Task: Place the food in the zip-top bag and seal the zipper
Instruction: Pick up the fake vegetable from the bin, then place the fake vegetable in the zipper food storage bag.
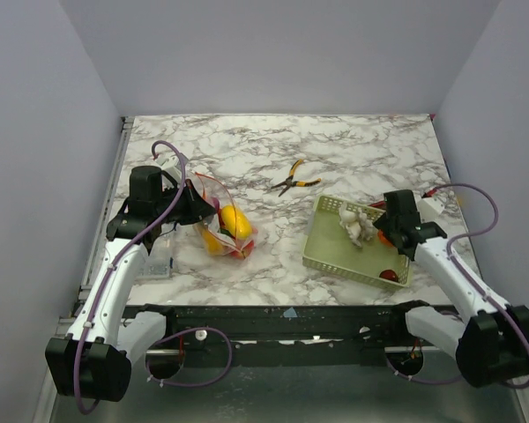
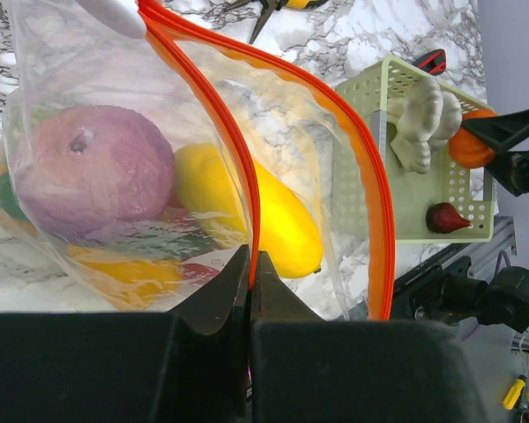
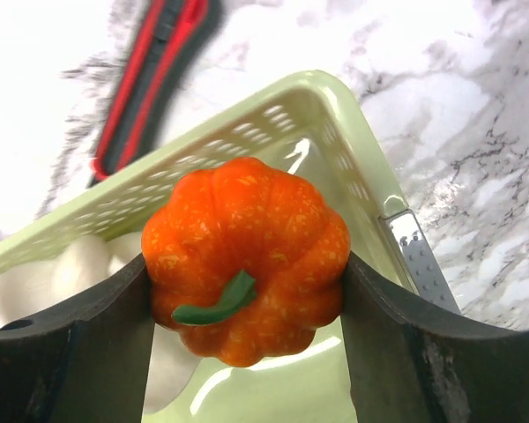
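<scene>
The clear zip-top bag (image 1: 222, 225) lies at the table's left, mouth held up, with a purple piece (image 2: 93, 172), a yellow mango (image 2: 278, 216) and other colourful food inside. My left gripper (image 2: 249, 264) is shut on the red-orange zipper (image 2: 238, 145) at one lip; the other lip (image 2: 379, 194) bows away, so the mouth gapes. Over the pale green basket (image 1: 322, 251), my right gripper (image 3: 247, 300) has both fingers pressed against the sides of an orange pumpkin (image 3: 247, 251) with a green stem. A dark red piece (image 2: 445, 218) lies in the basket.
White garlic-like bulbs (image 1: 357, 225) sit in the basket beside the pumpkin. Yellow-handled pliers (image 1: 293, 182) lie on the marble behind, between bag and basket. A red and black tool (image 3: 150, 79) rests just outside the basket's far rim.
</scene>
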Robot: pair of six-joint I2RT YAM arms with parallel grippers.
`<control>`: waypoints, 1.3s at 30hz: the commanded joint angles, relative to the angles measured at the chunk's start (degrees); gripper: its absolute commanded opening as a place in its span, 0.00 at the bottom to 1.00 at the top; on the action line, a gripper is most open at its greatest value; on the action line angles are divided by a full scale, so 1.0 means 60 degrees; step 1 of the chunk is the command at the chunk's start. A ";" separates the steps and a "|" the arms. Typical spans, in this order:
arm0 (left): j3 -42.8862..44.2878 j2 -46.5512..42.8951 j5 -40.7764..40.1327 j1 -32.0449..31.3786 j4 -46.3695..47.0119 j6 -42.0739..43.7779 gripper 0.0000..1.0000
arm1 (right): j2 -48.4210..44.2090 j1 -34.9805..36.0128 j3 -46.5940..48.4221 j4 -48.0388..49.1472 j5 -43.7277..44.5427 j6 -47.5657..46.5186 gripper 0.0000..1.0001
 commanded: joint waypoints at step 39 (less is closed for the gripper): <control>-0.0529 -0.1266 -0.1087 -0.0043 -0.0103 -0.1845 0.00 | 0.5672 0.8953 0.8517 0.3078 -0.2722 -0.1720 0.22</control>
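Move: The right hand already grips the fake vegetable, a small pumpkin, low over the bin. The bag it is being taken to lies some 45 cm to the left and 4 cm farther out, its middle about 2 cm higher. The garlic is 7 cm left, 5 cm ahead and 4 cm below; the pliers lie 26 cm left, 22 cm ahead, 7 cm below. From the left hand, which pinches the bag's edge, the bag's middle is 5 cm ahead, 4 cm right and 12 cm down. Up out of the bin first, about 10 cm, then in a fast sweep to the left of nearly 50 cm, still climbing, the right hand carries the pumpkin to the bag's mouth, sinking a few centimetres at the end. Its wrist swings some 80 degrees counter-clockwise on the way while the grip holds. The left hand keeps pinching the bag's edge, easing slightly left and back. ##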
